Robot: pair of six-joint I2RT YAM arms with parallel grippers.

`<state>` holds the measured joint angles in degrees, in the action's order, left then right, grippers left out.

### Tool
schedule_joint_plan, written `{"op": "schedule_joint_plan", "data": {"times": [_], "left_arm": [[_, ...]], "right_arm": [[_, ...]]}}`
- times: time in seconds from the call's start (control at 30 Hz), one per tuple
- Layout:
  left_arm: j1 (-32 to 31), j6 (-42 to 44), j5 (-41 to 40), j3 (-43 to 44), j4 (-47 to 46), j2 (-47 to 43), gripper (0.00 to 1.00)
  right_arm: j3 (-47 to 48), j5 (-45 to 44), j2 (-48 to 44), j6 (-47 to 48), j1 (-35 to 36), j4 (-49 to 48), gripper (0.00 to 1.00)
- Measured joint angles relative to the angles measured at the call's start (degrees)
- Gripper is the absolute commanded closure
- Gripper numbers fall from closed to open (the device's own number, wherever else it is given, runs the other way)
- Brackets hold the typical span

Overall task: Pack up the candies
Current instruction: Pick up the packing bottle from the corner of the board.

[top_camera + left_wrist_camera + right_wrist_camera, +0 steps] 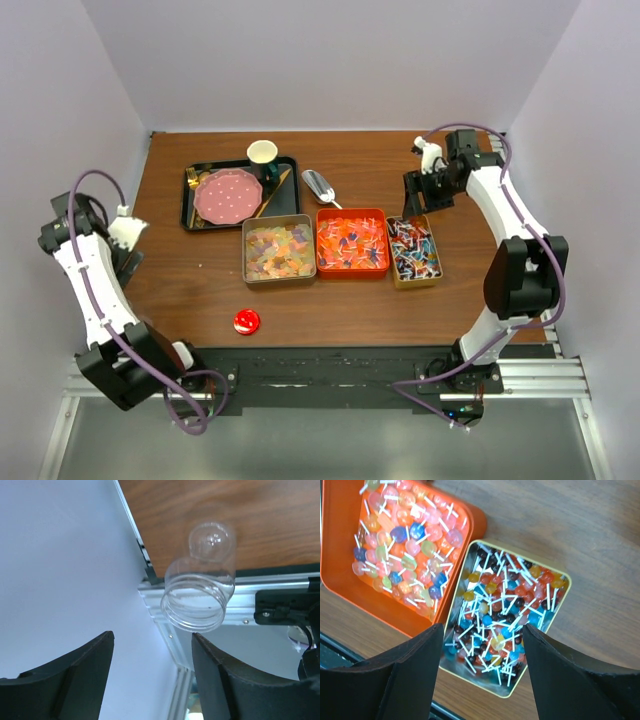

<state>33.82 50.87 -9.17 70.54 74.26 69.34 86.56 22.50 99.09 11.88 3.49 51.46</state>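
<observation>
The candies lie in three tins in a row at mid-table: pale pastel pieces in a grey tin [279, 250], pink-orange sweets in an orange tin [352, 241], and red, blue and dark ones in a gold tin [413, 250]. In the right wrist view the orange tin [340, 587] and the gold tin [560, 605] hold small sweets on white sticks. My right gripper [420, 195] is open and empty above the gold tin's far end. My left gripper [128, 235] is open and empty at the table's left edge [152, 640], short of a clear empty jar [200, 580] standing upright.
A black tray [190, 205] at the back left holds a pink dotted plate [228, 195] and a paper cup [262, 152]. A metal scoop [320, 186] lies behind the orange tin. A small red disc [246, 321] sits near the front edge. White walls enclose the table.
</observation>
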Motion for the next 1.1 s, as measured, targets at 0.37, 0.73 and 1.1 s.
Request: {"op": "schedule_joint_plan", "data": {"times": [0.37,0.73,1.1], "left_arm": [[4.59,2.38,2.69,-5.79,-3.65,2.21,0.42],[4.68,2.73,3.3,-10.4,-7.89,6.12,0.86],[-11.85,-0.85,7.69,2.38,-2.29,7.93,1.0]], "right_arm": [[0.35,-1.81,-0.15,3.43,2.45,5.2,0.32],[-3.61,-2.4,-7.08,3.63,2.47,5.14,0.33],[-8.07,-4.48,-10.43,3.58,2.45,4.83,0.33]]}}
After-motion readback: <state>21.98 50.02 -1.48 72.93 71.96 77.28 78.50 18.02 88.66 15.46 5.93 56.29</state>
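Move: The clear packing bottle stands upright below the open left hand, its middle some 12 cm down and about 3 cm to the right, 1 cm nearer the base. The red lid lies roughly 29 cm right and 2 cm back; the gummy-candy bin is about 33 cm right and 12 cm ahead. From the right hand the bottle is some 60 cm left, 21 cm back and 9 cm lower. Left hand sinks about 7 cm, pinches the bottle's rim, lifts the bottle forward-right; right hand draws back about 6 cm. ##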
